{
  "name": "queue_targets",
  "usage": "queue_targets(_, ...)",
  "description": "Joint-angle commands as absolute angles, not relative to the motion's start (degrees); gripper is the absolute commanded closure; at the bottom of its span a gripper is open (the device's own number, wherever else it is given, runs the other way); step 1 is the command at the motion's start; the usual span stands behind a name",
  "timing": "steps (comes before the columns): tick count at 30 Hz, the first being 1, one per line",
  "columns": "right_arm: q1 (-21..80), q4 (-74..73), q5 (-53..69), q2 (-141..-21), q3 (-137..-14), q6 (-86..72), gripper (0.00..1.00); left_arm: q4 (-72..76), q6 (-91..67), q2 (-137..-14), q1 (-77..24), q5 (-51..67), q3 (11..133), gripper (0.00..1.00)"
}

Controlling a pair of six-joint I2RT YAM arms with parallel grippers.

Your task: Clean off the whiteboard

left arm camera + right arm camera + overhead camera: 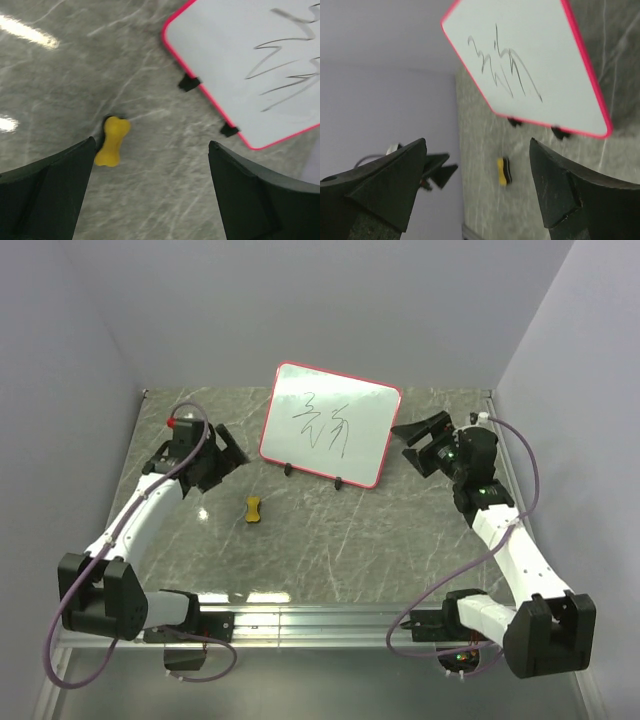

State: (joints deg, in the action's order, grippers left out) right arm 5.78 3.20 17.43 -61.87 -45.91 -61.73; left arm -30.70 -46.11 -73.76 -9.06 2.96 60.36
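The whiteboard [330,425], white with a red-pink frame and dark scribbles, leans tilted back at the table's back middle. A small yellow eraser [254,509] with a dark underside lies flat in front of its left corner. My left gripper [232,452] hovers open left of the board, and the eraser [113,141] lies just beyond its left finger, nothing between the jaws [152,143]. My right gripper [412,443] stands open beside the board's right edge, empty [477,141], facing the whiteboard [535,50] and the eraser [503,171].
Two black stand feet [189,82] poke out under the board's lower edge. Grey walls close in the marble table [340,540] on three sides. A metal rail [300,620] with both arm bases runs along the near edge.
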Motion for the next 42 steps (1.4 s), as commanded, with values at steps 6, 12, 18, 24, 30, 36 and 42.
queue_targets(6,5.4,-11.2,26.4,-52.6,-48.4,-53.0,0.09,-21.2,-40.1,-75.6,-13.7,-2.3,49.3,0.01)
queue_targets(12,5.4,-18.6,25.0,-46.5,-47.4,-48.3,0.10,-15.7,-40.2,-79.2,-17.4,-3.3,46.0,0.03)
queue_targets(18,5.4,-23.5,23.5,-43.0,-47.6,-46.0,0.09,-16.0,-37.9,-86.4,-19.3,-7.2,49.2,0.06)
queue_targets(24,4.9,-27.8,21.1,-41.9,-49.8,-43.0,0.09,-16.2,-37.3,-92.9,-20.9,-9.8,49.8,0.14)
queue_targets(30,4.2,-29.8,20.3,-42.1,-50.5,-40.8,0.09,-16.9,-38.0,-93.9,-23.2,-11.0,49.2,0.32)
queue_targets(36,4.0,-29.0,20.7,-42.9,-49.6,-40.6,0.08,-19.8,-39.6,-90.4,-25.6,-12.9,47.4,0.32)
queue_targets(42,3.7,-27.2,21.8,-44.3,-48.2,-40.9,0.08,-21.1,-40.2,-89.4,-26.1,-14.9,45.7,0.38)
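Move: The left hand, empty and wide open, has the yellow eraser roughly 16 cm below it, about 5 cm back and 4 cm to the right. The whiteboard's left clip stands about 8 cm ahead of this hand and 14 cm right, also 16 cm down; the whiteboard's middle is some 20 cm ahead, 29 cm right and 9 cm lower. From the right hand the eraser lies about 42 cm left, 6 cm back and 26 cm down. Down about 15 cm onto the eraser goes the left hand, easing a little back and right, rolling its left side up some 20 degrees and steepening; low over the table it noses forward, then draws back a couple of centimetres while the fingers narrow to about two-thirds open, one either side of the eraser. The right hand pulls back about 10 cm from the whiteboard, rolling left side down, still open. ##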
